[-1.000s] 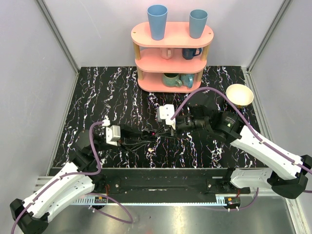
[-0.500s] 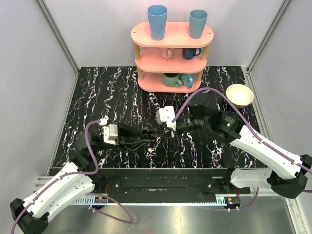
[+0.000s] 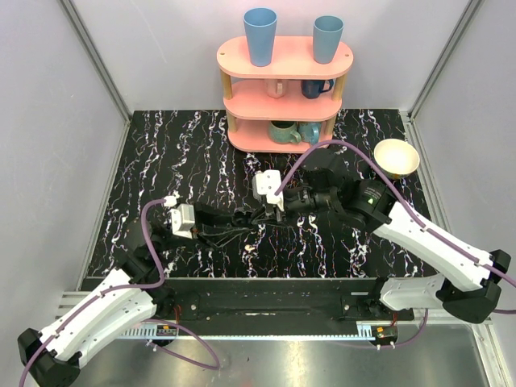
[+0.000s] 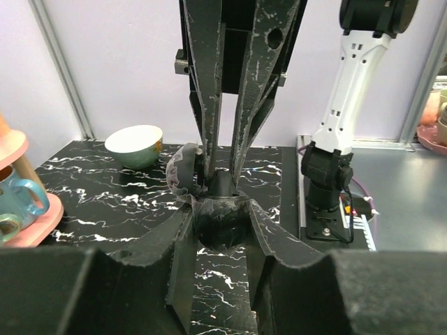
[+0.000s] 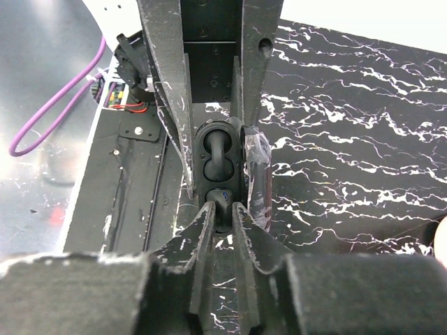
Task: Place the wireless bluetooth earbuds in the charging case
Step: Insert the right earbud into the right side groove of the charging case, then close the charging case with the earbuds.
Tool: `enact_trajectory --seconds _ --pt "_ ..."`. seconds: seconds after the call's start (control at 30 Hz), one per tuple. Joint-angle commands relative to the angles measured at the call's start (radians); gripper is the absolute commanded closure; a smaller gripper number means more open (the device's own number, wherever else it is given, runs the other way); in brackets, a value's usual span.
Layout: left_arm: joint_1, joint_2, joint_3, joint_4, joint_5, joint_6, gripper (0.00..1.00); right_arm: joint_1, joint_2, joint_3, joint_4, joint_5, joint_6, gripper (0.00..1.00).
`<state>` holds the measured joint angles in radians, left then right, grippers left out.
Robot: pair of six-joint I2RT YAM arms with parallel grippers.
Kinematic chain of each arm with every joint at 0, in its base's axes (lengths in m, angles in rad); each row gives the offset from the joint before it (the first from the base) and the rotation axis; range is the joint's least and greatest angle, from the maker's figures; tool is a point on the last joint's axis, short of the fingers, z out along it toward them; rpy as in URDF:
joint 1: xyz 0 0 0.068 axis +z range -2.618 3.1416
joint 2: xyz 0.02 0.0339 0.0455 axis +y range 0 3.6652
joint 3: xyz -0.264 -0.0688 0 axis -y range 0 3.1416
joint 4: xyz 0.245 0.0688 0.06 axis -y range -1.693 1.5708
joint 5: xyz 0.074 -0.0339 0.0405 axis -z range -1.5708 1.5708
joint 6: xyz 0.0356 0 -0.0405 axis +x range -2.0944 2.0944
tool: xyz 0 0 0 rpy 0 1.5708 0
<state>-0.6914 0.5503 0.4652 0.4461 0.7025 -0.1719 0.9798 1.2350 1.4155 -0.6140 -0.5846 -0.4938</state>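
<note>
The charging case (image 5: 219, 162) looks black here, with its glossy lid (image 5: 255, 174) swung open to the right. My left gripper (image 4: 220, 218) is shut on the case (image 4: 218, 225), just above the table near the middle (image 3: 260, 217). A small dark earbud (image 5: 230, 200) with a blue mark sits at the case's near well. My right gripper (image 5: 223, 209) reaches in from the opposite side, its narrow jaws pinching that earbud (image 4: 221, 184). I cannot tell what the far well holds.
A pink three-tier shelf (image 3: 285, 89) with blue cups and mugs stands at the back. A cream bowl (image 3: 396, 157) sits at the back right, also in the left wrist view as the bowl (image 4: 134, 145). Both arms meet over the black marbled table (image 3: 177, 153).
My right gripper has moved a little left, closer over the case. The left gripper has kept hold of the case with only a slight shift.
</note>
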Motion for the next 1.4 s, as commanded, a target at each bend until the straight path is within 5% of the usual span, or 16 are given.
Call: enact_trajectory --seconds 0.0,0.27,1.03,1.17,1.37 --pt "-0.013 -0.039 0.020 0.190 -0.090 0.021 1.00 0.022 0.043 -0.010 0.003 0.074 0.018 0.75" --pt "-0.013 -0.055 0.009 0.152 -0.110 0.044 1.00 0.022 -0.029 -0.053 0.100 0.124 0.026 0.58" --pt "-0.014 -0.079 0.004 0.037 -0.207 0.118 1.00 0.022 -0.246 -0.234 0.390 0.262 0.132 0.46" --pt "-0.013 -0.078 0.003 0.039 -0.202 0.123 1.00 0.022 -0.244 -0.268 0.554 0.502 0.291 0.44" --pt "-0.013 -0.076 0.003 0.052 -0.146 0.121 1.00 0.022 -0.106 -0.193 0.562 0.701 0.515 0.45"
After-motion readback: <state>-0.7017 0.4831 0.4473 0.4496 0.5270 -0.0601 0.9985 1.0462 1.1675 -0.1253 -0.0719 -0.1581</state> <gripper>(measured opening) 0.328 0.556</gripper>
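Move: My right fingertips, only just loosening, are still on the right earbud, which sits at the right-hand groove, about 1 cm below the hand point. The charging case's middle lies some 2 cm to the left of that hand and 1 cm below; the raised lid stands about 2 cm ahead and 2 cm left. My left hand keeps the case pinched by its left end, with that earbud roughly 4 cm to its right and 2 cm higher. I spread my right fingers to about half open, letting go of the earbud while the hand barely drifts forward, then pull away from the case: first up and to the right, finally swinging quickly forward, about 6 cm forward and 5 cm up in all, turning clockwise some 30 degrees. My left hand keeps its pinch on the case and eases it about 2 cm forward, a little left and up. ##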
